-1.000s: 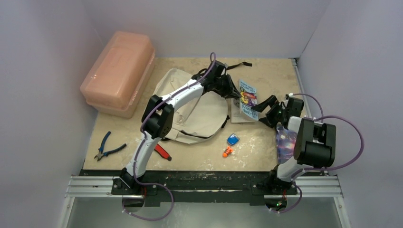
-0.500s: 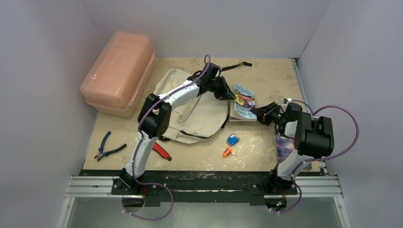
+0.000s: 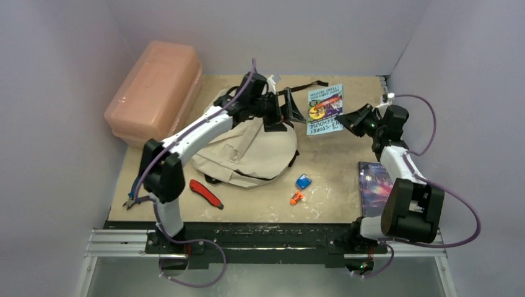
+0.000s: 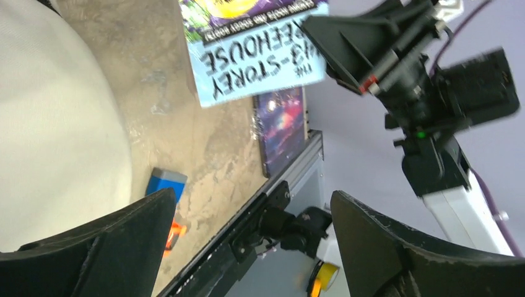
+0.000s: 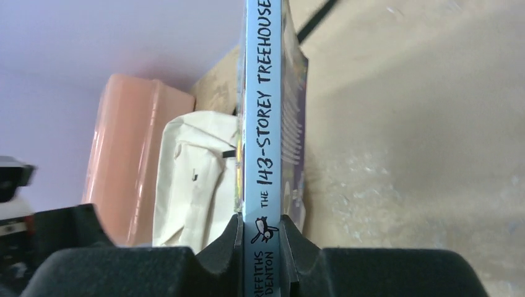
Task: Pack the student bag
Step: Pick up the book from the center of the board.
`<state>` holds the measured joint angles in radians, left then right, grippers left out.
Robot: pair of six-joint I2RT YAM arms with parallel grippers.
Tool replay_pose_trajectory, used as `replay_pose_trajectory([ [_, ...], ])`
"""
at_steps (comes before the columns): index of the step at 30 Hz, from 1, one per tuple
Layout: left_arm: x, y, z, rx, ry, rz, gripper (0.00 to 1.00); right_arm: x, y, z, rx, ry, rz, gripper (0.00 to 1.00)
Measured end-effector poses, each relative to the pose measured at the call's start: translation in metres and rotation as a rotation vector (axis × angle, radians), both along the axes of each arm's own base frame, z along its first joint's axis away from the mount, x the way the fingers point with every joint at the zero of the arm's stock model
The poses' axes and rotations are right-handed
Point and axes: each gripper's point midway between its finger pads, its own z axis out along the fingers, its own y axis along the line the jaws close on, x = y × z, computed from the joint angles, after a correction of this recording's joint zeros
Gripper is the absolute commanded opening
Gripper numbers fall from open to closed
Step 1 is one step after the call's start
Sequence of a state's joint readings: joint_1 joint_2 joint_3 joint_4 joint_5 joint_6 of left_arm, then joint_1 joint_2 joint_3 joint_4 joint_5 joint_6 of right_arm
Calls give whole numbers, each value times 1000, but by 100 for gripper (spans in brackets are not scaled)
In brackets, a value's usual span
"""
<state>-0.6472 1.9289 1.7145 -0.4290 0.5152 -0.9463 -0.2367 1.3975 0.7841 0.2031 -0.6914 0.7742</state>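
The student bag (image 3: 247, 148), cream fabric with black straps, lies flat in the middle of the table. My right gripper (image 3: 348, 119) is shut on the spine edge of a light-blue paperback (image 3: 325, 109) and holds it above the table, to the right of the bag. In the right wrist view the book's spine (image 5: 263, 124) sits clamped in that gripper (image 5: 264, 232), with the bag (image 5: 192, 179) beyond. My left gripper (image 3: 292, 108) hangs open over the bag's far right edge, just left of the book. From the left wrist the gripper (image 4: 251, 210) holds nothing, and the book (image 4: 254, 55) is beyond it.
A dark purple book (image 3: 374, 185) lies at the right near edge. A blue eraser (image 3: 303, 182) and a small orange item (image 3: 296, 198) sit in front of the bag. A red cutter (image 3: 205, 193) and pliers (image 3: 133, 199) lie near left. A pink plastic box (image 3: 155, 93) stands far left.
My right gripper has shut on the blue book and carried it up and toward the back. My left gripper has opened and drawn back to the left, off the book.
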Motion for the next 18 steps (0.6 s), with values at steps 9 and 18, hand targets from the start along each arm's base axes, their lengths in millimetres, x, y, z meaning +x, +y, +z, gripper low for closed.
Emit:
replay_pose_trajectory([
  [9, -46, 85, 124, -127, -367, 11, 93, -17, 105, 70, -226, -203, 288, 0],
  [18, -66, 137, 161, 134, -665, -50, 93, -75, 193, 89, -322, -411, 709, 0],
])
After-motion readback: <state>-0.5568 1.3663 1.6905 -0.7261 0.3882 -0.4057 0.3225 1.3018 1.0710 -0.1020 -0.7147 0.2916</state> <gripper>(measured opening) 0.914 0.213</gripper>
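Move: The right hand already pinches the book by its near right edge; the book's middle is about 6 cm left of it and 3 cm ahead. The bag lies some 32 cm left, 6 cm back and 15 cm below, the blue box 11 cm left and 17 cm back on the table. From the open left hand the book is about 9 cm right and 3 cm ahead, nearly level, and the bag some 18 cm left, 6 cm back, well below. Right hand carries the book some 20 cm left and up, above the bag; open left hand rises leftward. ##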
